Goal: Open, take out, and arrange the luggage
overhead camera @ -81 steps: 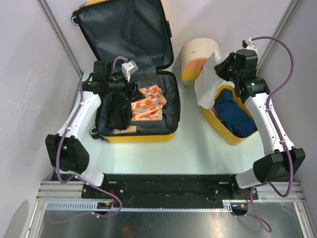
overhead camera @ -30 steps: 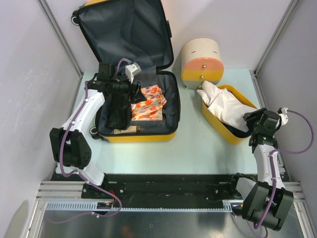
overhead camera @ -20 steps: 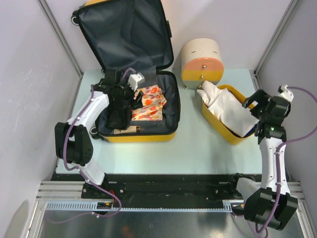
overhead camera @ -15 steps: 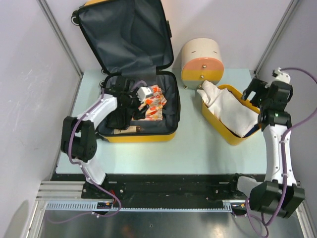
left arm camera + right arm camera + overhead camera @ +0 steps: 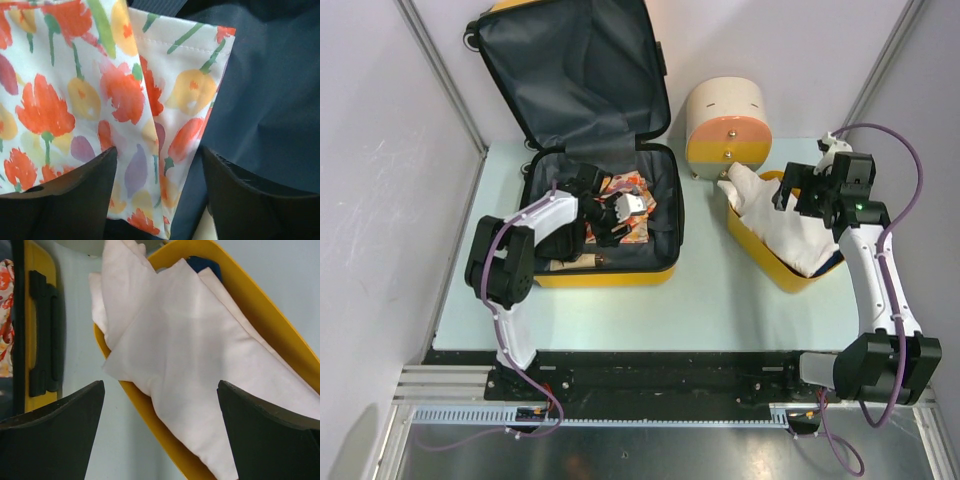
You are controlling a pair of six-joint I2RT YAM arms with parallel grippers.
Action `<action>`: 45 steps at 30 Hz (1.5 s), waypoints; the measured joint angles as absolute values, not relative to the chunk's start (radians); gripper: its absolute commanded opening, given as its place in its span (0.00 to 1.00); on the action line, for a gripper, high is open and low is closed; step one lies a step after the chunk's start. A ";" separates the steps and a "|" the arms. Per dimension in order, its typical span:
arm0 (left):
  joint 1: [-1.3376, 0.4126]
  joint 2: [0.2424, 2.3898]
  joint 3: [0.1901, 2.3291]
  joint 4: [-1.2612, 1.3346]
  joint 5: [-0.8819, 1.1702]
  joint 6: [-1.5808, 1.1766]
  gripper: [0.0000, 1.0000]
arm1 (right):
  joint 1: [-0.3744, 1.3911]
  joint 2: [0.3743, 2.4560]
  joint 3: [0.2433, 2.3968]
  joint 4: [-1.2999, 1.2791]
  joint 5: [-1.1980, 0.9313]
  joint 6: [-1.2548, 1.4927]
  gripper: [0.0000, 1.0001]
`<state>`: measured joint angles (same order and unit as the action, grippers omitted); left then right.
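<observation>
The luggage [image 5: 610, 276], a yellow hard-shell suitcase, lies open with its dark-lined lid propped up at the back. Inside it lies a folded floral cloth [image 5: 620, 236] [image 5: 75, 90]. My left gripper [image 5: 618, 218] [image 5: 159, 190] is down in the case, open, its two fingers straddling the floral cloth's edge without pinching it. My right gripper [image 5: 790, 192] [image 5: 160, 430] hovers wide open above a white cloth [image 5: 775, 215] [image 5: 190, 355], holding nothing. That cloth lies draped in the yellow basket [image 5: 765, 265] [image 5: 270, 305].
A cream-and-pink drum box [image 5: 725, 125] stands behind the basket. A dark garment [image 5: 560, 235] fills the left of the suitcase. Blue fabric [image 5: 202, 265] peeks from under the white cloth. The suitcase's black side handle [image 5: 42, 335] faces the basket.
The white cloth the right gripper held now lies in the basket; that gripper opened, drew back and swung over it again. The left gripper moved down onto the floral cloth.
</observation>
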<state>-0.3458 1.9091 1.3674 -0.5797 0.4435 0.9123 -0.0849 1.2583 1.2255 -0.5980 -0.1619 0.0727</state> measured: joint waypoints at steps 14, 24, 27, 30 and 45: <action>-0.355 1.907 1.368 -0.599 0.474 0.888 0.04 | 0.033 1.281 1.242 -0.543 -0.312 -0.001 1.00; -0.334 1.865 1.369 -0.574 0.486 0.838 0.00 | 0.156 1.322 1.242 -0.458 -0.366 -0.136 1.00; -0.326 1.847 1.382 -0.572 0.500 0.815 0.00 | 0.231 1.359 1.242 -0.398 -0.369 -0.225 1.00; -0.314 1.846 1.414 -0.569 0.512 0.786 0.00 | 0.306 1.423 1.242 -0.319 -0.416 -0.355 1.00; -0.294 1.846 1.478 -0.563 0.554 0.732 0.00 | 0.569 1.840 1.242 0.121 -0.638 -0.856 1.00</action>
<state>-0.2939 1.8462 1.4776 -0.5632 0.5537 0.7319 0.5694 1.8400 1.2419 0.1207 -0.6380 -0.8562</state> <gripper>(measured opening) 0.004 0.994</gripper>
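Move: The floral cloth lies in the open suitcase with its near edge at the left hand's fingers, its middle some 7 cm ahead, 2 cm to the right and about 1 cm lower. From that hand the black bag is about 11 cm left and 3 cm ahead, the tan tube 7 cm left and 6 cm back. From the right hand the cloth is roughly 42 cm left, 10 cm ahead and 19 cm down; the yellow box is nearly below, 5 cm ahead, 3 cm left. The floral cloth's near edge is pinched by the left hand, whose open fingers draw back slightly and shut fully, then lift it about 7 cm while easing forward. Meanwhile the wide-open right hand sweeps some 34 cm left from over the yellow box into the suitcase area towards the cloth, turning about 85 degrees counter-clockwise and sinking late on. ##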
